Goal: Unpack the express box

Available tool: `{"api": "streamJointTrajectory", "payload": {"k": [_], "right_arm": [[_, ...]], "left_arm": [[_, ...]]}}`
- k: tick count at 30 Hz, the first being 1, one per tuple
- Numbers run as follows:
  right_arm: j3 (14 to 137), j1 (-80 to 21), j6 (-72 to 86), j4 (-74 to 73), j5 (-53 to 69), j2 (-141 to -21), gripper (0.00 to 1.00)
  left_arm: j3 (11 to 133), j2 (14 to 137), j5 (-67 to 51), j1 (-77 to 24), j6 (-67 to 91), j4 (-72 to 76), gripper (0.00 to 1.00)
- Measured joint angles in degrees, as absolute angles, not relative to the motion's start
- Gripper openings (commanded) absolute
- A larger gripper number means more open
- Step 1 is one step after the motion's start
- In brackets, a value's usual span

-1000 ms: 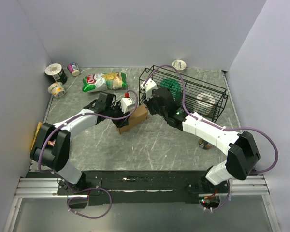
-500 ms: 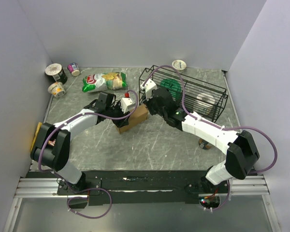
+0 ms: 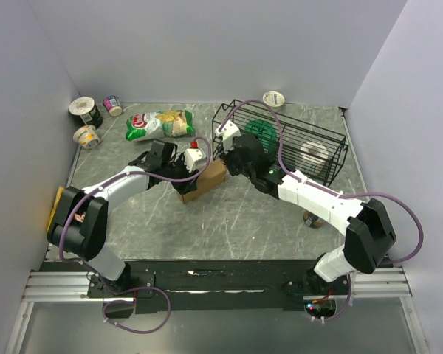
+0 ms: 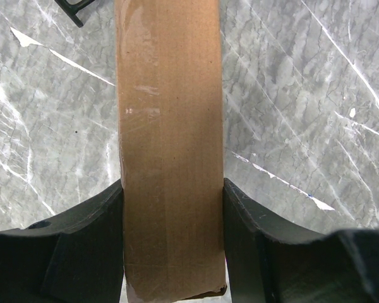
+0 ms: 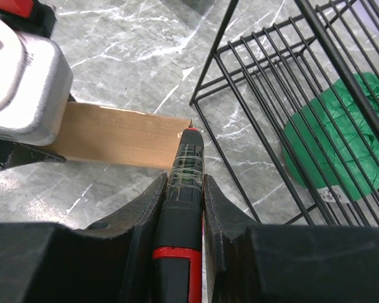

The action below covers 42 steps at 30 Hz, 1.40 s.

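Note:
The express box [image 3: 204,181], a flat brown carton, lies on the marble table just left of centre. My left gripper [image 3: 191,164] is shut on it; in the left wrist view both black fingers [image 4: 107,214] press the sides of the box [image 4: 170,126], whose taped face runs straight away from the camera. My right gripper [image 5: 184,183] is shut on a black-and-red cutter [image 5: 186,165]. The cutter's tip touches the top corner of the box's end [image 5: 120,143], close to the wire basket. From above, the right gripper [image 3: 231,153] sits at the box's right end.
A black wire basket [image 3: 332,140] lies on its side right of the box, with a green bag [image 3: 262,133] and a white roll [image 3: 314,153] inside. A chip bag [image 3: 159,124] lies behind the box. Cups [image 3: 85,110] stand at the far left, another cup [image 3: 274,98] behind the basket.

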<state>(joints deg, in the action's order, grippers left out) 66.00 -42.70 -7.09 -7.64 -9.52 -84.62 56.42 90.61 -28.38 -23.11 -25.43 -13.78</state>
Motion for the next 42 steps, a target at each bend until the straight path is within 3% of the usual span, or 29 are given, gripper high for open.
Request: {"api": "streamJointTrajectory", "payload": {"k": [15, 25, 29, 31, 35, 36, 42], "right_arm": [[65.23, -42.11, -6.66, -8.86, -8.32, -84.53, 0.00], [64.07, -41.95, -4.93, -18.68, -6.50, -78.65, 0.00], [64.07, -41.95, -4.56, -22.20, -6.83, -77.45, 0.00], [64.18, -41.87, -4.99, -22.31, -7.51, -77.28, 0.00], [66.48, -41.21, -6.72, -22.48, -8.38, -77.32, 0.00], [67.53, -41.01, -7.14, -22.46, -8.58, -77.38, 0.00], [72.42, -40.66, -8.64, -21.61, -8.47, -77.49, 0.00]], "left_arm": [[56.42, 90.76, -28.08, -23.11, -24.21, -13.37, 0.49], [57.10, 91.74, -27.38, -23.18, -21.50, -12.62, 0.47], [57.25, 91.96, -27.86, -23.18, -20.43, -12.05, 0.63], [57.23, 91.96, -28.51, -23.05, -20.12, -11.84, 0.77], [57.39, 91.74, -31.57, -23.07, -18.44, -13.80, 0.87], [57.89, 91.66, -32.40, -23.07, -18.15, -15.11, 0.96], [62.72, 90.59, -37.06, -22.09, -15.35, -18.44, 0.96]]}}
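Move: Already pinched by the left fingers near its closer left end, the express box stands on edge with its middle about 4 cm right, 2 cm ahead and 3 cm below the left hand; the chips bag is some 20 cm ahead and 9 cm left of that hand. From the knife-holding right hand, the box's middle is level ahead/back, roughly 8 cm left and 14 cm below; the green ball is about 13 cm ahead, 10 cm right, and the wire rack's middle 10 cm ahead, 16 cm right. Dipping the knife about 1 cm, the right hand draws back and to the right by some 6 cm at the box's far right end, tipping down slightly, then lifts over 6 cm, easing forward. The left hand keeps the box pinched through the draw, then opens wide, lets go and rises about 4 cm, drifting right; the right keeps its grip on the knife. ##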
